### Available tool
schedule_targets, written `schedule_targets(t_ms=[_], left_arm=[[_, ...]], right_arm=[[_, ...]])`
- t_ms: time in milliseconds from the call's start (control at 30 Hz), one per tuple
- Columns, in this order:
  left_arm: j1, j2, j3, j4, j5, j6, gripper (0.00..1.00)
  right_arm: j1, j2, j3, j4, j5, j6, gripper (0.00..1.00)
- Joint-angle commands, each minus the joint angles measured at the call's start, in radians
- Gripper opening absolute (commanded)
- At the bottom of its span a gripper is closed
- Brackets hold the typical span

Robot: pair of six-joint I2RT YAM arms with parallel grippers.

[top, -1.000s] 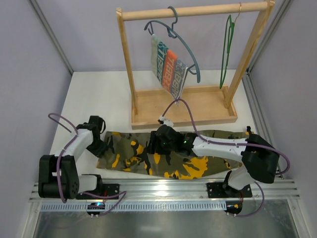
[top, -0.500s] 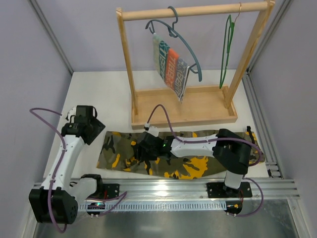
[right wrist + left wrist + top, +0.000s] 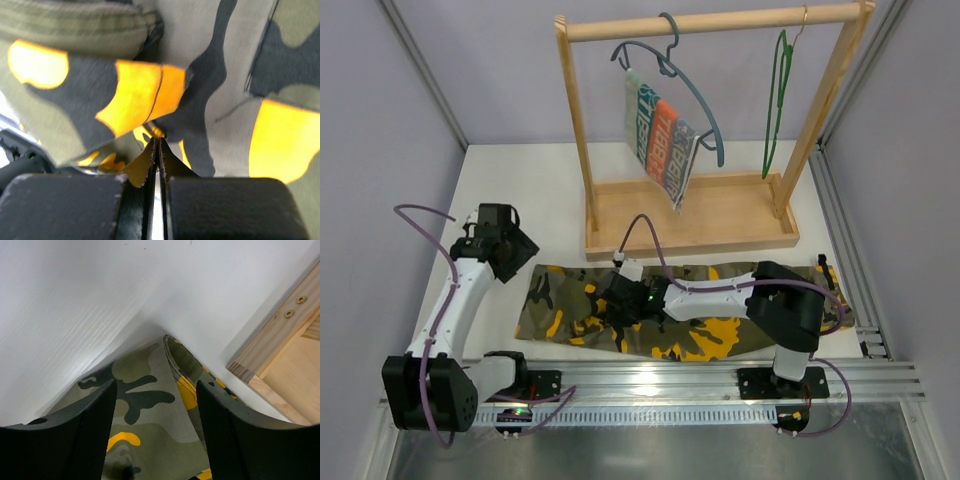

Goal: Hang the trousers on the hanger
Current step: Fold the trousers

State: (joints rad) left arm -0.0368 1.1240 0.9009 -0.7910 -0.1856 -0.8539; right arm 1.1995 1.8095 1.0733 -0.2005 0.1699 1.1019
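Observation:
The camouflage trousers lie flat across the near table, waist end to the left. My left gripper is open and hovers over their left corner; in the left wrist view the cloth shows between the two fingers, untouched. My right gripper is low on the trousers' left half. In the right wrist view its jaws are shut with only a thin slit, tips against the fabric. The green wire hanger hangs at the right end of the wooden rail.
A wooden rack with a tray base stands behind the trousers; its corner shows in the left wrist view. A blue-grey hanger with a striped cloth hangs on its left part. Walls close both sides.
My left arm has lifted off the trousers' left end and drawn back to the left. My right gripper has slid left along the trousers. The striped cloth has swung slightly.

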Motion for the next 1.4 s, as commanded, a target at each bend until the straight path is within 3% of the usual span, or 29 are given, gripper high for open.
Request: schedule_targets(t_ms=[0, 367, 400, 467, 600, 667, 733, 800, 933, 1100, 1367], left_arm=[[0.008, 0.040, -0.016, 0.073, 0.021, 0.013, 0.66], [0.032, 0.146, -0.026, 0.088, 0.012, 0.055, 0.66], [0.034, 0.149, -0.031, 0.096, 0.014, 0.056, 0.66], [0.061, 0.157, -0.037, 0.098, 0.023, 0.061, 0.66], [0.067, 0.158, -0.031, 0.101, 0.058, 0.096, 0.66], [0.067, 0.154, -0.025, 0.124, 0.151, 0.171, 0.66], [0.067, 0.145, -0.007, 0.122, 0.219, 0.199, 0.65], [0.067, 0.113, 0.006, 0.115, 0.268, 0.226, 0.65], [0.067, 0.071, 0.064, 0.076, 0.246, 0.260, 0.65], [0.067, 0.056, 0.118, 0.049, 0.238, 0.279, 0.66], [0.067, 0.039, 0.128, 0.044, 0.261, 0.289, 0.65]], right_arm=[[0.032, -0.096, -0.021, 0.029, 0.066, 0.003, 0.04], [0.138, -0.214, -0.078, -0.074, 0.204, 0.072, 0.04], [0.158, -0.211, -0.073, -0.086, 0.209, 0.067, 0.09], [0.167, -0.205, -0.067, -0.088, 0.197, 0.012, 0.31], [0.164, -0.281, -0.159, 0.056, 0.169, -0.163, 0.44], [0.115, -0.320, -0.243, 0.231, 0.067, -0.267, 0.48], [0.040, -0.351, -0.306, 0.428, -0.092, -0.335, 0.58], [0.012, -0.367, -0.349, 0.496, -0.141, -0.446, 0.67], [-0.034, -0.368, -0.322, 0.493, -0.249, -0.670, 0.77], [-0.124, -0.311, -0.236, 0.495, -0.496, -0.905, 0.79], [-0.256, -0.201, -0.098, 0.431, -0.737, -1.070, 0.83]])
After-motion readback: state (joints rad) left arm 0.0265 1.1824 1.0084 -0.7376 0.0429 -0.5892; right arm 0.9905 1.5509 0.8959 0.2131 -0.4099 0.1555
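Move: The right hand's shut fingers sit at the inner end of the trousers' turned-over left end, that cloth fold about 1 cm below. The cloth's near edge lies some 7 cm back from this hand, level sideways; the turned-over end's far corner is 13 cm ahead and 16 cm left, the rack base's near left corner 14 cm ahead and 5 cm left. From the left hand, the pinched fold lies 11 cm back, 18 cm right and 10 cm below. Back towards the cloth's near edge, rising first, the right hand draws its pinched fold about 5 cm, then opens wide and lets go. It swings forward and climbs clear, tipping its fingers outward and turning nearly 50 degrees counter-clockwise. The open left hand dips about 5 cm over the turned-over end, then rises forward well above its start, turning slightly clockwise. ##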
